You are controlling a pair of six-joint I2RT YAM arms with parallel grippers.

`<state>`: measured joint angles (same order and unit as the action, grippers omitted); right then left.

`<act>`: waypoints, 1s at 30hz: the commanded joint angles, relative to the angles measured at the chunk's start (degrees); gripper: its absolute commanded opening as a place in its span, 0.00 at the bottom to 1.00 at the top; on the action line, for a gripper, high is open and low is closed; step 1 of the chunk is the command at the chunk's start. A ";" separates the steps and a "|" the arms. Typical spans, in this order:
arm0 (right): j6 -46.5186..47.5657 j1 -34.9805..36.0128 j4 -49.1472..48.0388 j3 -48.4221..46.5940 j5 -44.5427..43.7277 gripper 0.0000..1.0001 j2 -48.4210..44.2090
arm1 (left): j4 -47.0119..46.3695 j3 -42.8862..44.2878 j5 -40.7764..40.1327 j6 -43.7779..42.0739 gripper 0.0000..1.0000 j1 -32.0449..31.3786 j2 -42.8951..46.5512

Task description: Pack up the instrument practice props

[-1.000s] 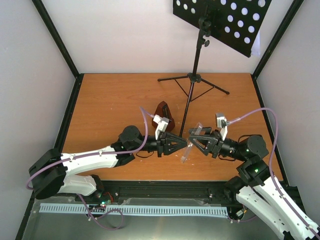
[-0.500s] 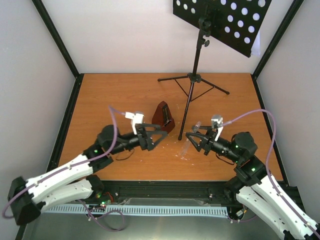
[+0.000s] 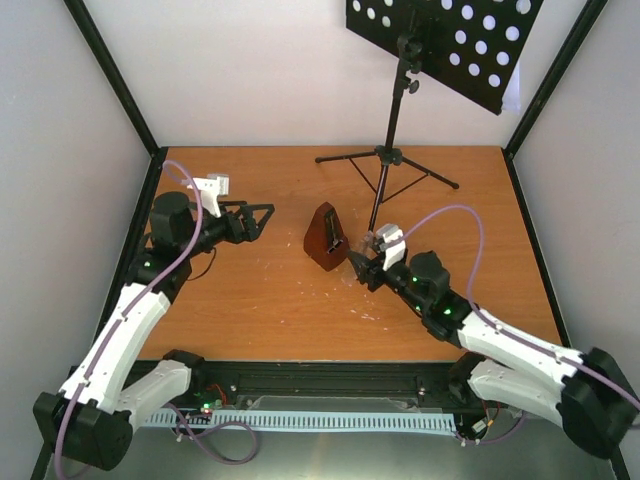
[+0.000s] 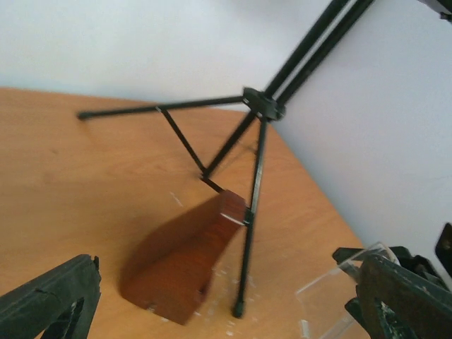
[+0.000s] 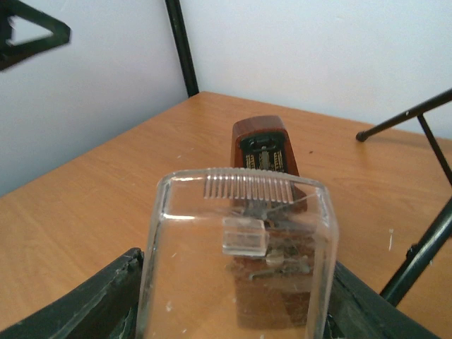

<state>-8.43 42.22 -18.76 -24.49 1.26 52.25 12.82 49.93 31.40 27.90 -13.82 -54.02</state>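
Note:
The red-brown metronome (image 3: 325, 237) (image 4: 185, 263) (image 5: 265, 143) stands mid-table with its face bare, beside a leg of the black music stand (image 3: 388, 155) (image 4: 256, 111). The stand's perforated desk (image 3: 445, 40) is at the top, and a white page corner (image 3: 512, 96) shows behind it. My right gripper (image 3: 358, 268) (image 5: 236, 314) is shut on the clear plastic cover (image 5: 236, 261) (image 4: 332, 293), just right of the metronome and facing its dial. My left gripper (image 3: 255, 220) (image 4: 226, 314) is open and holds nothing, well left of the metronome.
Black frame posts (image 3: 115, 80) and white walls close in the table on three sides. The stand's tripod legs (image 3: 430, 178) spread over the back middle of the wooden table (image 3: 250, 300). Small white flecks lie on the wood in front of the metronome.
My left gripper opened, let go of the cover and swung back to the far left. My right gripper carried the cover left and back, up to the metronome.

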 commanded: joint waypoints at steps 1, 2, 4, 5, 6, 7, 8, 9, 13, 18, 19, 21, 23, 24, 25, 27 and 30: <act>7.88 1.38 -18.80 0.64 -4.67 0.50 8.38 | 2.44 2.15 -14.89 -12.90 0.99 0.44 4.45; 8.43 1.38 -21.79 0.34 -4.61 0.50 10.58 | 1.38 0.75 -19.01 -14.56 1.00 0.46 5.39; 9.66 1.46 -25.05 -0.72 -4.09 0.49 14.87 | 0.72 -1.03 -24.14 -16.81 1.00 0.46 6.37; 10.25 1.46 -26.91 -1.18 -3.84 0.49 17.01 | 1.22 -1.15 -25.68 -17.38 0.99 0.42 6.39; 10.71 1.49 -29.19 -1.33 -3.88 0.49 18.99 | 1.92 -1.05 -26.55 -18.15 0.99 0.46 6.31; 11.17 1.48 -31.67 -1.30 -3.94 0.49 20.88 | 2.17 -1.34 -26.97 -18.53 0.99 0.45 6.29; 11.63 1.47 -34.09 -1.31 -4.05 0.49 22.82 | 2.01 -1.76 -27.25 -18.81 0.99 0.46 6.28; 12.08 1.49 -36.25 -1.42 -4.11 0.49 24.80 | 2.02 -2.03 -27.28 -19.14 0.99 0.46 6.13; 13.46 1.47 -45.22 -1.99 -4.58 0.49 32.96 | 2.65 -2.06 -27.19 -19.63 0.99 0.46 4.65; 15.50 1.39 -50.06 -3.83 -4.77 0.49 38.22 | 2.98 -2.05 -27.37 -19.81 1.00 0.46 3.52; 15.78 1.31 -50.30 -4.23 -4.54 0.49 39.02 | 2.94 -2.10 -27.26 -19.81 0.99 0.46 3.52; 16.12 1.06 -51.54 -4.71 -3.69 0.50 40.22 | 2.85 -2.26 -26.99 -19.90 0.99 0.46 3.47; 15.88 0.48 -51.85 -5.22 -2.63 0.50 40.95 | 2.85 -2.25 -26.91 -20.03 0.99 0.47 3.27; 15.80 0.23 -51.75 -5.49 -2.11 0.50 41.30 | 2.94 -2.19 -26.91 -20.07 0.99 0.48 3.26; 15.81 0.01 -51.73 -5.72 -1.62 0.50 41.61 | 2.98 -2.19 -26.98 -20.12 1.00 0.43 3.15; 15.81 -0.51 -51.64 -6.12 -0.38 0.50 42.23 | 2.91 -2.21 -27.00 -20.24 0.99 0.46 3.20; 15.20 -1.56 -51.86 -6.24 1.51 0.50 43.02 | 2.96 -2.25 -27.09 -20.34 1.00 0.46 3.20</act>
<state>6.35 41.95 -67.24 -29.61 -0.10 94.06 15.38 47.40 4.89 9.23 -13.61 -50.89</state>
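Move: The metronome stands about 10 cm ahead of the right hand and 8 cm to its left, its middle some 11 cm lower; the hand already grips the clear cover. The rubber foot of the music stand's nearest leg lies about 4 cm ahead, straight in line, some 20 cm below; the stand's hub is about 30 cm ahead and 6 cm right, 12 cm down. From the left hand the metronome is 5 cm ahead, 15 cm right and 20 cm lower. The clear cover, still pinched in the right hand, is carried forward and left some 10 cm up to the metronome's open front, sinking about 5 cm and then rising 2 cm while the fingers tip upward some 15 degrees. The left hand, empty and wide open, draws about 7 cm left, away from the metronome, turning some 20 degrees counter-clockwise and ending slightly lower. ##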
